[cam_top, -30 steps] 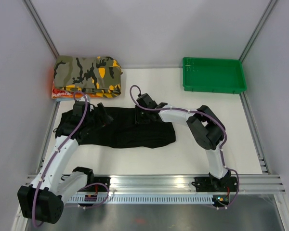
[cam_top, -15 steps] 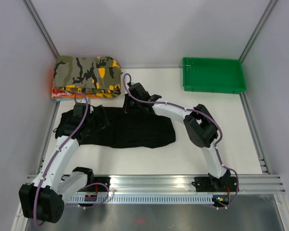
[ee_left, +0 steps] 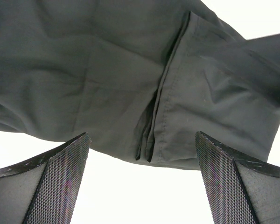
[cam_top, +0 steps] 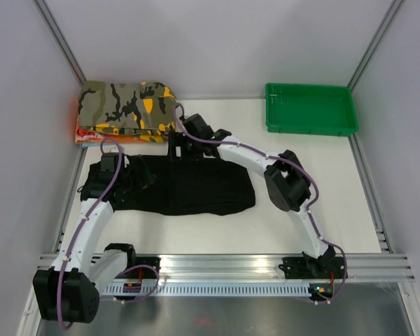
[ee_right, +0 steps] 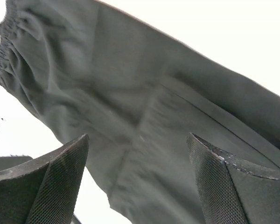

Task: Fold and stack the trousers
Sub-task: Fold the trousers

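Note:
The black trousers (cam_top: pixel 196 189) lie folded in a wide band on the white table, left of centre. My left gripper (cam_top: pixel 138 175) hovers over their left part, open. In the left wrist view, it (ee_left: pixel 142 140) has nothing between its fingers, and a stitched hem of the trousers (ee_left: pixel 107 70) lies just ahead. My right gripper (cam_top: pixel 175 148) is at the trousers' far edge, near the camouflage stack. The right wrist view shows it (ee_right: pixel 137 137) open just above the rumpled cloth (ee_right: pixel 130 93), gripping nothing.
A folded camouflage garment (cam_top: pixel 129 108) sits on an orange layer at the back left corner, just beyond the right gripper. A green tray (cam_top: pixel 309 108) stands at the back right. Grey walls enclose the table on three sides.
The right arm has reached left and toward the back, from the trousers' middle to their far edge by the camouflage stack. The left arm has shifted slightly left.

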`<action>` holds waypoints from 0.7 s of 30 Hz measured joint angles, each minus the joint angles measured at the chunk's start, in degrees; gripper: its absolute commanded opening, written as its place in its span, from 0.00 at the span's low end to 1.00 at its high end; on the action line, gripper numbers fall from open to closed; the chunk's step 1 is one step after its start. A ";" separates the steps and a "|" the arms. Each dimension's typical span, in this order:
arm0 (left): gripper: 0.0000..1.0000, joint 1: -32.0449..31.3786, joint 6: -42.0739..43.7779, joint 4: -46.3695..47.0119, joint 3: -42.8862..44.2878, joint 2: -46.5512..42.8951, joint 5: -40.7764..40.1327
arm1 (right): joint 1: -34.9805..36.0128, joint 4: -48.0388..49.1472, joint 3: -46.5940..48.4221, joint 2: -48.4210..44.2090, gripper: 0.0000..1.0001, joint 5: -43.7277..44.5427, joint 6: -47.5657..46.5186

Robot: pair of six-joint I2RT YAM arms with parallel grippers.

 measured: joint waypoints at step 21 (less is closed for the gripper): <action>1.00 23.21 1.33 -2.45 5.05 2.89 13.81 | -20.04 4.66 -57.09 -41.72 0.89 8.76 -5.25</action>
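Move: The far right corner of the folded trousers lies about 27 cm to the right of the right hand, 4 cm back and 7 cm below. The trousers' near right corner is some 29 cm right of that hand and 19 cm back, and the camouflage pile 18 cm to its left and 12 cm ahead. From the left hand, the same far right corner is about 32 cm right, 5 cm ahead and 10 cm lower. Sweep the open right gripper some 28 cm right over the trousers to their far right corner, arching up about 9 cm and then sinking to finish 3 cm lower than it began; draw back 5 cm overall and turn the hand about 20 degrees clockwise. Meanwhile shift the open left gripper 7 cm left towards the waist end, rising slightly and turning counter-clockwise. ##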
